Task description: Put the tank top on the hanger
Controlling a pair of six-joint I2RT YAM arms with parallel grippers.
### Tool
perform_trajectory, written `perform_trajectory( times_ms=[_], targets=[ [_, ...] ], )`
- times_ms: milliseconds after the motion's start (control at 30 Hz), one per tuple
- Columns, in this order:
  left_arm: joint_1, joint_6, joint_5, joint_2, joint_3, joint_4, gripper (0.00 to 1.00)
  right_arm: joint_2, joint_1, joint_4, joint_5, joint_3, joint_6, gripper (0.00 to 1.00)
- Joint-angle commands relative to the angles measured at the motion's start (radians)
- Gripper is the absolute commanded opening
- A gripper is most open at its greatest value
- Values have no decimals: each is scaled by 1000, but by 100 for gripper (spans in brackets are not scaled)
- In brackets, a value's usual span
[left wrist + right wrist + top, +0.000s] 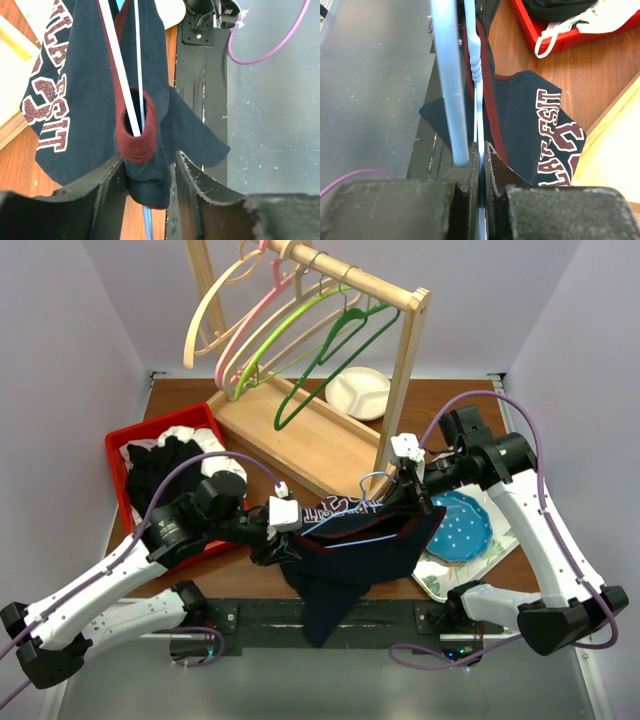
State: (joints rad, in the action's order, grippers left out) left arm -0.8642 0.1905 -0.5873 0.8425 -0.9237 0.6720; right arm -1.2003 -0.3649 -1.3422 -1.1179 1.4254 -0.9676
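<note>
The dark navy tank top [350, 550] with dark red trim hangs between my two grippers above the table's near edge, its lower part drooping over the edge. The thin light-blue hanger [345, 542] runs through it, hook [375, 480] up by the right arm. My left gripper [283, 540] is closing on the left shoulder. In the left wrist view the red-trimmed strap [135, 140] wraps the hanger's arm [120, 90], with the bunched fabric between the left gripper's [148, 165] fingers. My right gripper [482, 150] is shut on the hanger's thin wire [479, 90], with the tank top [535, 130] just beyond.
A red bin [118, 455] at the left holds black clothing and white cloth. A wooden rack [300, 430] with several coloured hangers stands behind, and a white plate [358, 392] lies past it. A blue plate [460, 525] lies on a tray at the right.
</note>
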Motion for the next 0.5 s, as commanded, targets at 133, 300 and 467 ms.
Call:
perform_trajectory(
  times_ms=[133,300,467],
  targets=[
    [2,-45,9,6,-3,-35,5,-5,15,-14,-66,47,-22,0],
    [4,-74,151,-37,2,-34,0,-2,15,24,-42,32,27,8],
    [7,-126,267,-54,-4,-20,0,7,24,119,27,17,151,58]
  ],
)
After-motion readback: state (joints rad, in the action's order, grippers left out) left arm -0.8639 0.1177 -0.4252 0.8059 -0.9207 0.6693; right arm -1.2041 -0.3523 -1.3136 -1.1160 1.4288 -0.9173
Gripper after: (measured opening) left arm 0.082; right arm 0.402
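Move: The tank top's left strap, with the blue hanger's left arm threaded through it, already lies between the left hand's half-open fingers, about 1 cm to the right of the hand point. From the left hand, the hanger's hook is some 16 cm right, 7 cm ahead and 8 cm higher; the lettering lies roughly 8 cm right, 6 cm ahead and 15 cm below. The right hand has the hanger's right arm at its fingertips, with the hook about 3 cm left, 3 cm ahead and 4 cm higher. The left fingers shut on the strap and the hanger arm inside it, pinching both together; then that hand carries them about 2 cm forward and 1 cm left, turning some 10 degrees counter-clockwise. The right hand stays in place, keeps its pinch on the hanger's right arm until the left has closed, then opens its fingers to nearly half. ##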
